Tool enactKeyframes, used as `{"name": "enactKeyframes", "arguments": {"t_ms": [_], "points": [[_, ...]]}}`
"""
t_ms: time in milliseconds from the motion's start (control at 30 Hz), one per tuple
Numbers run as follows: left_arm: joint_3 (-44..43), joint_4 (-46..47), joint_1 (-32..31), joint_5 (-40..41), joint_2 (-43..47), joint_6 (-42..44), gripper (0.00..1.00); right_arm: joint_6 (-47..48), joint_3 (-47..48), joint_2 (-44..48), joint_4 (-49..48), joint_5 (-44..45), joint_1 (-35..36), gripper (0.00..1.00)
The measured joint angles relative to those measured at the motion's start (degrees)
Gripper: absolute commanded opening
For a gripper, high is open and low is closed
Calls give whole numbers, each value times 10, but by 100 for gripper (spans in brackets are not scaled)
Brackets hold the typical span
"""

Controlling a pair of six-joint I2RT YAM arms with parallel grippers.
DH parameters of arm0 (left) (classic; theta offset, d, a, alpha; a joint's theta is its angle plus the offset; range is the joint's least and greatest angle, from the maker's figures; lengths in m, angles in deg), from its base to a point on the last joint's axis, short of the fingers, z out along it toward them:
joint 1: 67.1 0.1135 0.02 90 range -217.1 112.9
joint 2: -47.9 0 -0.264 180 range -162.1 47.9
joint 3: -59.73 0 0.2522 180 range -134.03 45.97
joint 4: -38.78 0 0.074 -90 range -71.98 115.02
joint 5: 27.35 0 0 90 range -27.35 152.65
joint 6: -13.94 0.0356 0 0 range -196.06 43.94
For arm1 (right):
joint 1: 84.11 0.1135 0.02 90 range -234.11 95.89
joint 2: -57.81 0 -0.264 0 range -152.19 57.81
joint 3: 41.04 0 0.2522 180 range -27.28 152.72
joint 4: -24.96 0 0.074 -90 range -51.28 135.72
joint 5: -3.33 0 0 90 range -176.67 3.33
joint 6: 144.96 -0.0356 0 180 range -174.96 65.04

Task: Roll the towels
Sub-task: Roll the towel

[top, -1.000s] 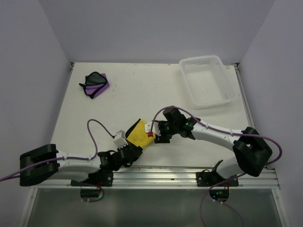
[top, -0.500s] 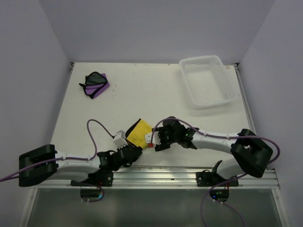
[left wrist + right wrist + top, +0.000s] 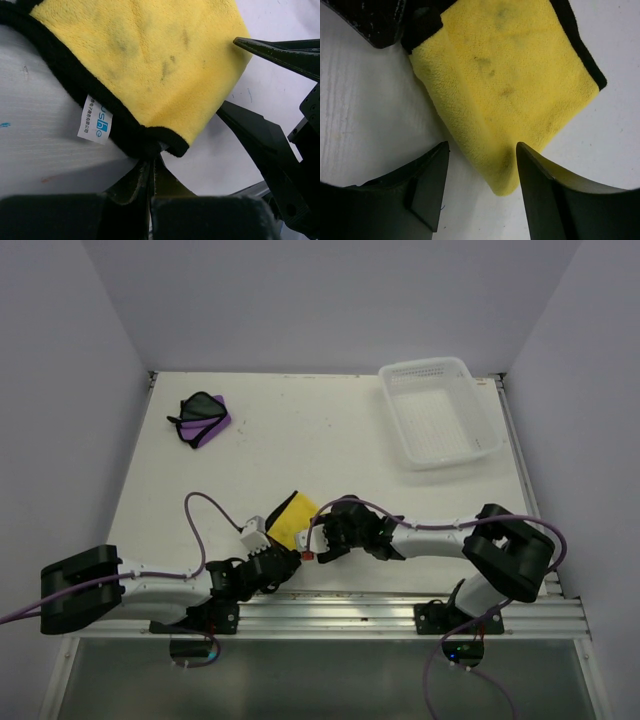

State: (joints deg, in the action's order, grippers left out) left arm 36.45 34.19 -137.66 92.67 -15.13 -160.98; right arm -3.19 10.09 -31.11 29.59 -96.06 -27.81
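The yellow towel (image 3: 290, 519) lies folded flat near the table's front edge, black edging along two sides. My left gripper (image 3: 287, 554) is shut on its black-edged near corner (image 3: 159, 144), beside a white label (image 3: 95, 124). My right gripper (image 3: 313, 541) is open and low, its two fingers straddling the towel's other, unedged corner (image 3: 507, 180); the tip of that corner lies between the open jaws (image 3: 482, 147). In the left wrist view the right fingers (image 3: 260, 131) show at the towel's right side. The purple towel (image 3: 206, 419) lies crumpled at the far left, away from both arms.
A white perforated basket (image 3: 470, 374) stands at the far right corner. Pale walls close in the table on three sides. A metal rail (image 3: 350, 612) with the arm bases runs along the near edge, just behind both grippers.
My right gripper has come toward the near edge and left, and now straddles a corner of the yellow towel. The left gripper has kept its hold in place.
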Motion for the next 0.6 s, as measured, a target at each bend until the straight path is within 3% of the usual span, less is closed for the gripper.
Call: {"name": "enactKeyframes", "arguments": {"t_ms": [233,400,600], "points": [[0,1,0,-1,0,1,0,-2,0,-7,-10,11,3,44],[-3,-2,0,-1,-1,4,0,-10,18,-11,16,9,6,23],[-10,-28,0,-1,9,7,0,-34,23,-9,55,10,17,21]]}}
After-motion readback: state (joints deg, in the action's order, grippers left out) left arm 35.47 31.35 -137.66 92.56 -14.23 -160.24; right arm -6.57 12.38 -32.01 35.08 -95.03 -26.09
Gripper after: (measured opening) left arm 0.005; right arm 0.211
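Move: The towel's rolled edge already lies between the right hand's open fingers near its right end, about 1 cm to the left and 1 cm below. The black-hemmed far corner is some 10 cm ahead and 4 cm left of the right hand; the corner held by the left hand is about 6 cm back and 7 cm left. From the left hand that rolled spot is roughly 6 cm ahead and 7 cm right, the white label about 4 cm ahead and 2 cm left. The towel's rolled edge is pinched near its right end as the right fingers close around it from well open to about a fifth open. The right hand barely travels until they have nearly closed, then draws back roughly 1 cm and sinks slightly, with the edge in its grip. The left hand stays put and keeps its pinch on the near corner. ##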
